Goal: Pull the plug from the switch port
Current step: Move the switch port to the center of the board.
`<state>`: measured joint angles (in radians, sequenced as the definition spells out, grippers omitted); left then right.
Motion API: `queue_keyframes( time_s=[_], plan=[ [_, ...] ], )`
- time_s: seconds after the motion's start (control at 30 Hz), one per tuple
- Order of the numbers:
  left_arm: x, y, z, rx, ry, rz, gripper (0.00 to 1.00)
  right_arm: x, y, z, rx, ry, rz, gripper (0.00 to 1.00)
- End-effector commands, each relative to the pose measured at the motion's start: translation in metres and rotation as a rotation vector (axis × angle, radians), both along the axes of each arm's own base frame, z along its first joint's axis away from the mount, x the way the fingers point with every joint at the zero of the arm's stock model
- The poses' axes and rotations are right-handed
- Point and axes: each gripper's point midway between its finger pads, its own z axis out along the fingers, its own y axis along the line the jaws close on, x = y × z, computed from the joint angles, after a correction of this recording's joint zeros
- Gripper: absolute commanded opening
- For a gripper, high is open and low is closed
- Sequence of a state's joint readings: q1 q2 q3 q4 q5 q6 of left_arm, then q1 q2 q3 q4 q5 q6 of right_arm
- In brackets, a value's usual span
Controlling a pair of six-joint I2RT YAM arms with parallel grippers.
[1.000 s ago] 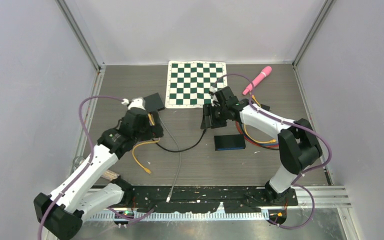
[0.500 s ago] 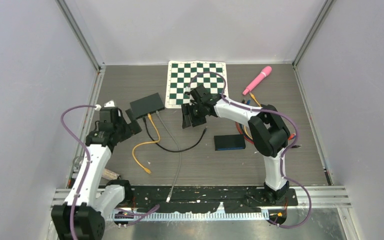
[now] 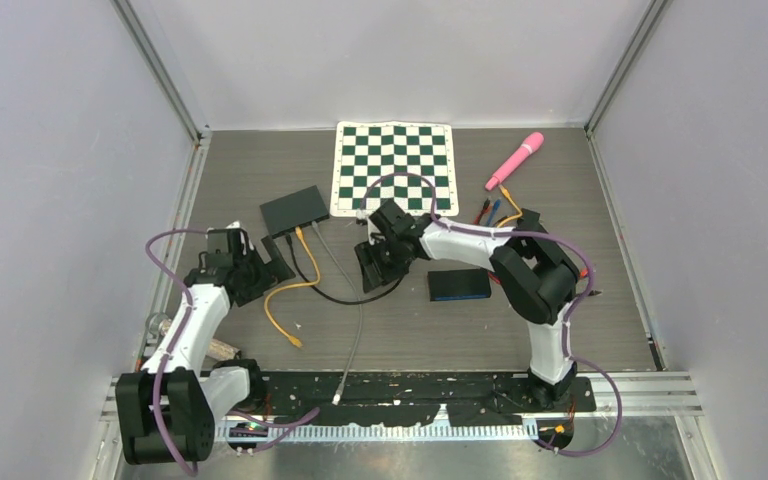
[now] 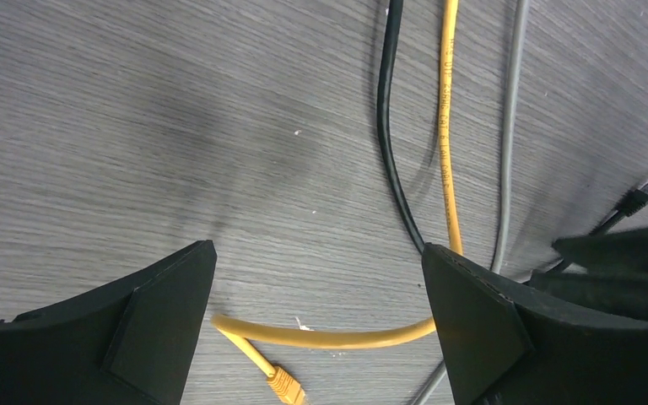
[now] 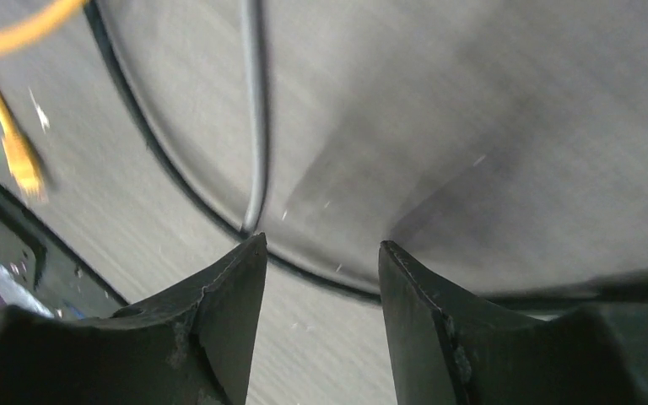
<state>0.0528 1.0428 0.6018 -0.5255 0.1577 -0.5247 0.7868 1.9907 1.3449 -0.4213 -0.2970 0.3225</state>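
The black switch (image 3: 295, 211) lies left of centre, with a yellow cable (image 3: 305, 250), a black cable (image 3: 345, 297) and a grey cable (image 3: 358, 320) running into its near edge. My left gripper (image 3: 265, 272) hovers just near-left of the switch, open and holding nothing. In the left wrist view, a loop of the yellow cable (image 4: 443, 152) and its loose yellow plug (image 4: 287, 388) lie on the table below my left gripper (image 4: 318, 251). My right gripper (image 3: 372, 266) is open over the black cable (image 5: 177, 181) and grey cable (image 5: 256, 126), gripping nothing (image 5: 321, 245).
A green chessboard mat (image 3: 394, 165) lies at the back, a pink handle (image 3: 516, 158) at the back right. A blue-edged black box (image 3: 459, 284) sits by the right arm, beside a bundle of coloured cables (image 3: 505, 275). The black cable's loose plug (image 4: 644, 192) rests near the right gripper.
My left gripper has pulled back from the switch toward the near left, uncovering it. My right gripper has swung left and nearer, off the chessboard's edge to above the cables.
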Motion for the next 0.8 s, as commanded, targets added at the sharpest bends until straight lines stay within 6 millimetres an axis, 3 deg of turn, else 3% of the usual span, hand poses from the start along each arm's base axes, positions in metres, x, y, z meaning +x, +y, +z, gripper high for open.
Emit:
queue_keyframes(
  time_s=[0.0,0.27,0.37,0.47,0.57,0.63,0.77],
  plan=[
    [0.008,-0.004,-0.004,-0.026,-0.028,-0.01,0.96,-0.056,-0.02,-0.016,-0.067,0.063,0.115,0.58],
    [0.004,-0.022,-0.027,-0.121,-0.001,-0.054,0.88,-0.15,-0.031,-0.022,-0.075,0.17,0.369,0.56],
    [0.005,-0.028,-0.029,-0.155,-0.008,-0.077,0.83,-0.174,-0.026,-0.018,-0.044,0.207,0.447,0.56],
    [0.004,-0.033,-0.03,-0.177,-0.011,-0.093,0.77,-0.181,-0.021,-0.012,-0.029,0.203,0.484,0.56],
    [0.001,-0.037,-0.029,-0.186,-0.011,-0.106,0.74,-0.172,-0.013,0.004,0.005,0.142,0.506,0.56],
    [-0.002,-0.034,-0.029,-0.168,-0.007,-0.094,0.74,-0.15,-0.008,0.019,0.008,0.059,0.465,0.56],
    [-0.004,-0.016,-0.023,-0.072,-0.032,-0.049,0.78,-0.075,0.004,0.056,0.016,-0.096,0.274,0.57]
  ],
)
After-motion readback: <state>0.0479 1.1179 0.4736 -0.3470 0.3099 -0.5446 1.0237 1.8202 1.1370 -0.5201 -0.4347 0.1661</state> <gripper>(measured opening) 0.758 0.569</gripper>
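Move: The black cable's loose part passes between the right hand's open fingertips, about 2 cm below and 2 cm behind their midpoint; its plug end lies some 9 cm to the right and 1 cm ahead. The attached switch port is about 20 cm ahead and 19 cm left of that hand. From the left hand, the same cable's nearest stretch is some 5 cm right, level fore-and-aft and 5 cm below; the yellow cable's bend is 5 cm straight back. The black cable is dragged back towards the base by the right hand, which sweeps about 16 cm low and level with the forward finger still against the cable, turning some 25 degrees counter-clockwise, then eases forward nearly 2 cm. Meanwhile the left hand sinks about 3.5 cm and drifts 3 cm right towards the black cable beside it, its fingers closing part-way. ##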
